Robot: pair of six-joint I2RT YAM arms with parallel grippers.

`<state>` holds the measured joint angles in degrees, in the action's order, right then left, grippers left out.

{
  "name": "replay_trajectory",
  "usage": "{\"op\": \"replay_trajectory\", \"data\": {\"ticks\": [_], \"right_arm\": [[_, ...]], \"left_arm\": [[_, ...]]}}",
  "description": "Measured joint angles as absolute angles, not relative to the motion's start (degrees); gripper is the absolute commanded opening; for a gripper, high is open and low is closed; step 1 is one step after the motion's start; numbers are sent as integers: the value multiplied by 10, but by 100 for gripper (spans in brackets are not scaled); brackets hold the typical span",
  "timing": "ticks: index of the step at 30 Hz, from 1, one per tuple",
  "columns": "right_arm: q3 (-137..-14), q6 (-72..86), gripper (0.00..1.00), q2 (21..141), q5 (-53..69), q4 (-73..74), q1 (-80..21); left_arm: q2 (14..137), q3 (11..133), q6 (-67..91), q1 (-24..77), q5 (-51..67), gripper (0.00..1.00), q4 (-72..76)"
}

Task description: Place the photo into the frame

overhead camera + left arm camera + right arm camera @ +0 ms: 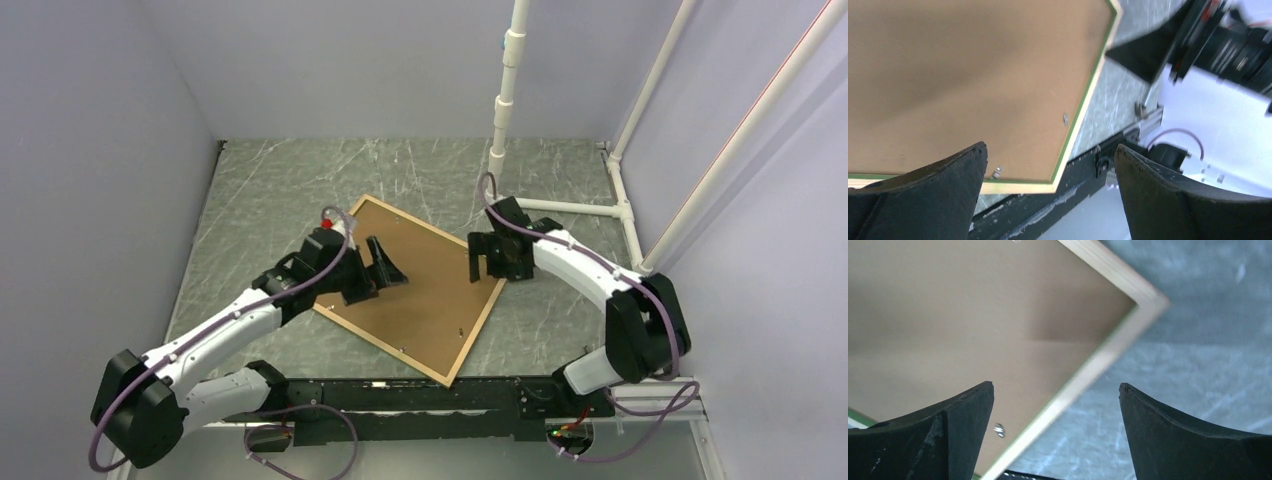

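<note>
The frame (478, 330) lies flat and turned like a diamond on the marble table, its light wood rail with a green inner edge around a brown backing board (430, 290). The photo is not in view. My left gripper (385, 262) is open and empty above the left part of the board. In the left wrist view (1050, 152) it looks past the frame's near corner (1060, 185). My right gripper (485, 258) is open and empty above the frame's right edge. In the right wrist view (1055, 390) the rail (1108, 347) runs between its fingers.
Small metal tabs (1065, 118) sit on the board near the rail. A black mounting rail (420, 395) runs along the table's near edge. White pipes (505, 100) stand at the back right. Grey walls close the left, back and right sides.
</note>
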<state>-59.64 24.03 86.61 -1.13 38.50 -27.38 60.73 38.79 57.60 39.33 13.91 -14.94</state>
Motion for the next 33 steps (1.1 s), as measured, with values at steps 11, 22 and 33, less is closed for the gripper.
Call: {"op": "replay_trajectory", "data": {"ticks": [11,22,33], "right_arm": [[-418,275,68,781,52,354,-243],[-422,285,23,837,95,296,-250],[-509,296,0,909,28,303,-263]], "left_arm": [[598,531,528,283,143,99,-223],[606,545,510,272,145,99,-269],[561,516,463,200,86,99,-372]]}}
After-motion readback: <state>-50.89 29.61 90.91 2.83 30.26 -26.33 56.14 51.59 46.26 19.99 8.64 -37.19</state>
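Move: The right hand is aimed at the frame's right short rail, whose grip spot lies about 7 cm back, in line sideways and some 6 cm below; the frame's far right corner is roughly 4 cm ahead and 6 cm to the right. For the left hand, hovering over the frame, the left short rail's middle is about 15 cm ahead, 13 cm left and 13 cm below; the near long rail's middle is some 7 cm back and 3 cm left. Bring the open right gripper back about 7 cm and down 6 cm to the right short rail, then shut the fingers to pinch the rail while carrying it some 5 cm forward. Meanwhile lift the left gripper about 10 cm, going forward and left, then swing it on to the left and down towards the left short rail, fingers wide open and touching nothing. ##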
